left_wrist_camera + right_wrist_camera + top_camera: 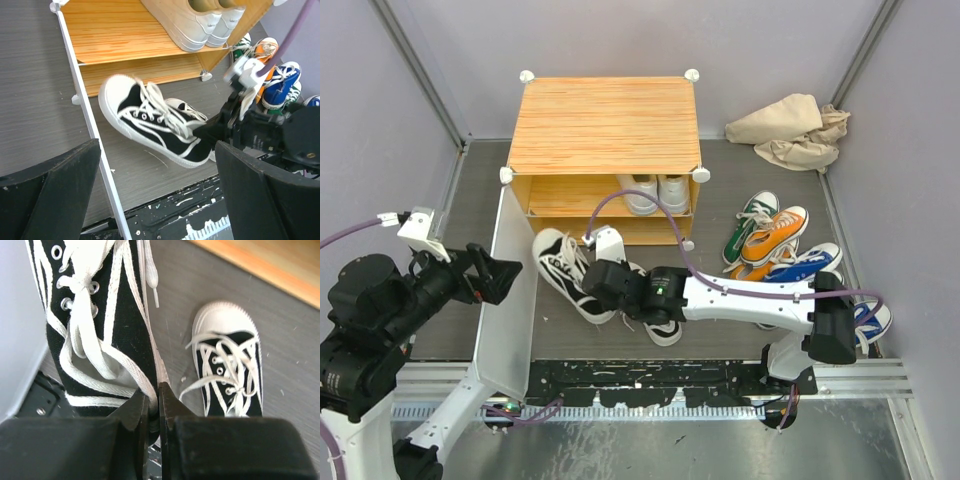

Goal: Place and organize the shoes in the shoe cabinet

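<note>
The shoe cabinet stands at the back centre with its white door swung open to the left. A white pair sits on its upper shelf. My right gripper is shut on the collar of a black-and-white shoe, which is in front of the cabinet. Its mate lies on the floor beside it, partly under my right arm. My left gripper is open by the door's edge, with nothing held.
Orange, green and blue shoes are piled at the right of the cabinet. A beige cloth bag lies at the back right. Grey walls close in on both sides. A black rail runs along the near edge.
</note>
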Motion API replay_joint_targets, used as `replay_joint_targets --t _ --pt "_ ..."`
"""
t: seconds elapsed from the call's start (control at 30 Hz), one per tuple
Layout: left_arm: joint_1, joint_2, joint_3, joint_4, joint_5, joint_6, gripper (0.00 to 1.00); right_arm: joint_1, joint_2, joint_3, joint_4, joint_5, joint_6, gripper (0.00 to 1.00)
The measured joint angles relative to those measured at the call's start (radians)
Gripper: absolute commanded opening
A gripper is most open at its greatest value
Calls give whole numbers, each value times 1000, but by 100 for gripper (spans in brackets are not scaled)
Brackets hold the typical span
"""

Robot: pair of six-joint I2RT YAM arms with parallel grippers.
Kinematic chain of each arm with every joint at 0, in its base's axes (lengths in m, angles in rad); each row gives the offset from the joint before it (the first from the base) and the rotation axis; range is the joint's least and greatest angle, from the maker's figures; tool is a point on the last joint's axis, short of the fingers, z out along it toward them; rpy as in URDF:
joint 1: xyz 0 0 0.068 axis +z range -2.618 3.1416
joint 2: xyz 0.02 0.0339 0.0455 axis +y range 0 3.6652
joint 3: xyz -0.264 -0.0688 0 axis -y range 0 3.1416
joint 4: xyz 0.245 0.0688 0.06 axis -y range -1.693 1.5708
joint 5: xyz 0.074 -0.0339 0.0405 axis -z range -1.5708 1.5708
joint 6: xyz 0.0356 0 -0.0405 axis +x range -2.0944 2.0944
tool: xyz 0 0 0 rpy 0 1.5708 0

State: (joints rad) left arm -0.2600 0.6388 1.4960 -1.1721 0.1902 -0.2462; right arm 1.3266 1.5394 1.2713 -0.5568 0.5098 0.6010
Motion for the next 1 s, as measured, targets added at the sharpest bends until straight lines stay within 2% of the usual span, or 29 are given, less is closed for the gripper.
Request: replay_joint_targets --t 0.33,0.67,0.93,0.97,1.0 --pt "0 -10 36 0 20 0 98 -36 78 293 -71 189 36 1" --pt "-8 -31 40 0 51 -2 98 -217 308 489 -19 184 27 1" --pt "-30 -33 40 0 53 -3 98 -267 436 606 11 167 51 1" --pt "-32 -33 40 0 53 -3 98 -269 447 621 13 163 58 3" --pt "-35 -33 40 0 53 -3 98 -270 457 632 17 161 63 9"
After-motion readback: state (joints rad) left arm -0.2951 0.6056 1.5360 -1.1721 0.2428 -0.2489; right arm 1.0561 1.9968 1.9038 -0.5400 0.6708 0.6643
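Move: The right hand already pinches a black-and-white shoe near its opening, with the toe pointing forward and left. The free left half of the cabinet's upper shelf lies about 28 cm ahead of this hand, 8 cm to its left and 4 cm above. The white shoes stand on that shelf some 29 cm ahead and 14 cm right; the other black shoe lies 12 cm right, 4 cm back and 16 cm below. From the left hand the shelf spot is about 30 cm ahead, 10 cm right and 17 cm below. Keeping its pinch on the black shoe, the right hand first lifts about 9 cm while easing forward, clearing the other black shoe, then reaches forward to some 18 cm in all, drifting about 5 cm left and sinking roughly 3 cm as it brings the shoe toe first under the cabinet's top board into the left of the upper compartment. On the way it turns about 25 degrees clockwise to bring the shoe more square to the opening, slowing at the shelf front, while the open, empty left hand draws back and up a couple of centimetres. ##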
